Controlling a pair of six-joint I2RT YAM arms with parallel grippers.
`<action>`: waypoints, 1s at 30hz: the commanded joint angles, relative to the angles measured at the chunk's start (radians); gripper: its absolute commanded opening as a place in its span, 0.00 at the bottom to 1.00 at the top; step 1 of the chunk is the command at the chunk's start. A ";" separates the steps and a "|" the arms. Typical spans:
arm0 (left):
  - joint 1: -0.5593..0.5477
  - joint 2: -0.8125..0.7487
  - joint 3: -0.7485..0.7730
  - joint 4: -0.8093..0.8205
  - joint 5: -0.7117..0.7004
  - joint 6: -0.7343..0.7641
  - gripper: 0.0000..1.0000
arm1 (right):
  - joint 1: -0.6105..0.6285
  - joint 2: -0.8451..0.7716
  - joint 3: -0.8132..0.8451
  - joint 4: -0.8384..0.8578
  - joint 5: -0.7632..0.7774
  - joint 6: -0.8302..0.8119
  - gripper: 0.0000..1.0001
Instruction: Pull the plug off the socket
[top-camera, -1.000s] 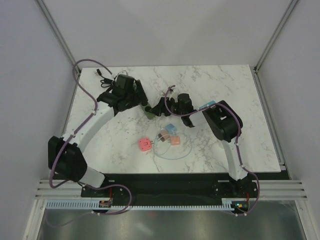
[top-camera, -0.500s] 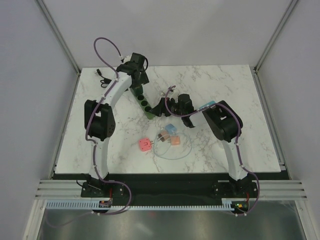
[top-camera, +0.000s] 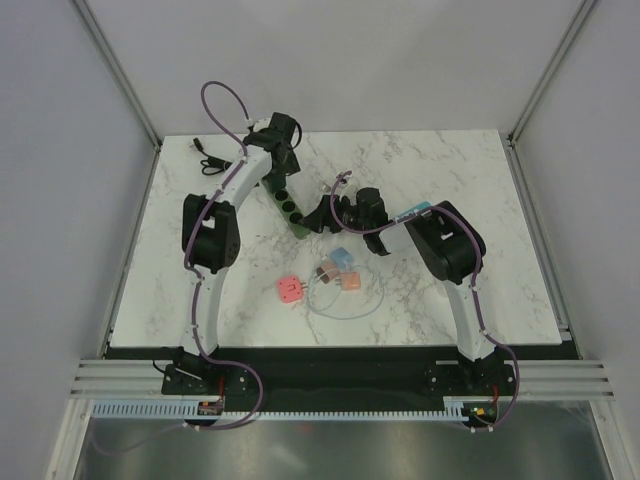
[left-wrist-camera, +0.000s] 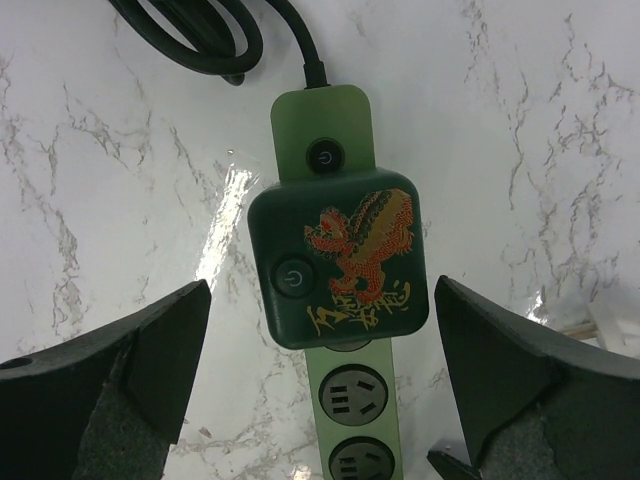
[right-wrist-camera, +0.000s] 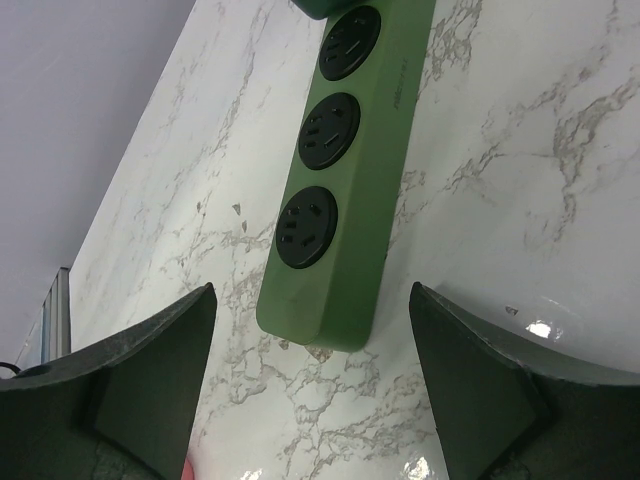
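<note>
A dark green plug (left-wrist-camera: 340, 258) with a red-and-gold dragon print sits in the light green socket strip (left-wrist-camera: 360, 400), just below the strip's power button. My left gripper (left-wrist-camera: 320, 295) is open, with one finger on each side of the plug and not touching it. In the top view the left gripper (top-camera: 275, 160) hangs over the strip's far end and hides the plug. My right gripper (right-wrist-camera: 310, 300) is open around the strip's near end (right-wrist-camera: 320, 290) without touching it. It also shows in the top view (top-camera: 322, 212), next to the strip (top-camera: 290, 208).
The strip's black cord (left-wrist-camera: 190, 30) coils beyond its far end. A pink cube (top-camera: 290, 290) and small blue and orange blocks on a thin looped cable (top-camera: 340, 268) lie nearer the arm bases. A small black cable (top-camera: 205, 158) lies at the table's far left.
My left arm has swung from the strip's middle to its far end and now stands over the plug. The right arm has not moved.
</note>
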 joint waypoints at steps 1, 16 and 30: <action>0.002 0.039 0.041 -0.001 -0.010 -0.022 0.99 | -0.002 0.015 -0.001 -0.058 -0.019 0.002 0.87; 0.013 -0.051 -0.063 0.049 0.059 0.102 0.26 | 0.003 0.033 0.030 -0.075 -0.031 0.001 0.89; 0.014 -0.490 -0.486 0.226 0.223 0.161 0.02 | 0.049 0.139 0.209 -0.001 -0.091 0.159 0.91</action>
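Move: The dark green plug sits between the left hand's open fingers, about 3 cm below the hand point and 1 cm to its right. The middle of the green power strip that it is plugged into lies some 7 cm back and 3 cm right of that hand, about 6 cm below; the black cable coil is roughly 11 cm left and 3 cm ahead. From the right hand the plug is some 12 cm ahead and 10 cm left, nearly level. The dark green plug is straddled as the left hand sinks about 3 cm, then pinched from both sides as the fingers close partway and stop on it. Still gripping, the left hand draws it back some 8 cm and then upward as well, turning about 10 degrees clockwise. Late on, the wide-open right hand reaches about 3.5 cm left, towards the plug and strip. ##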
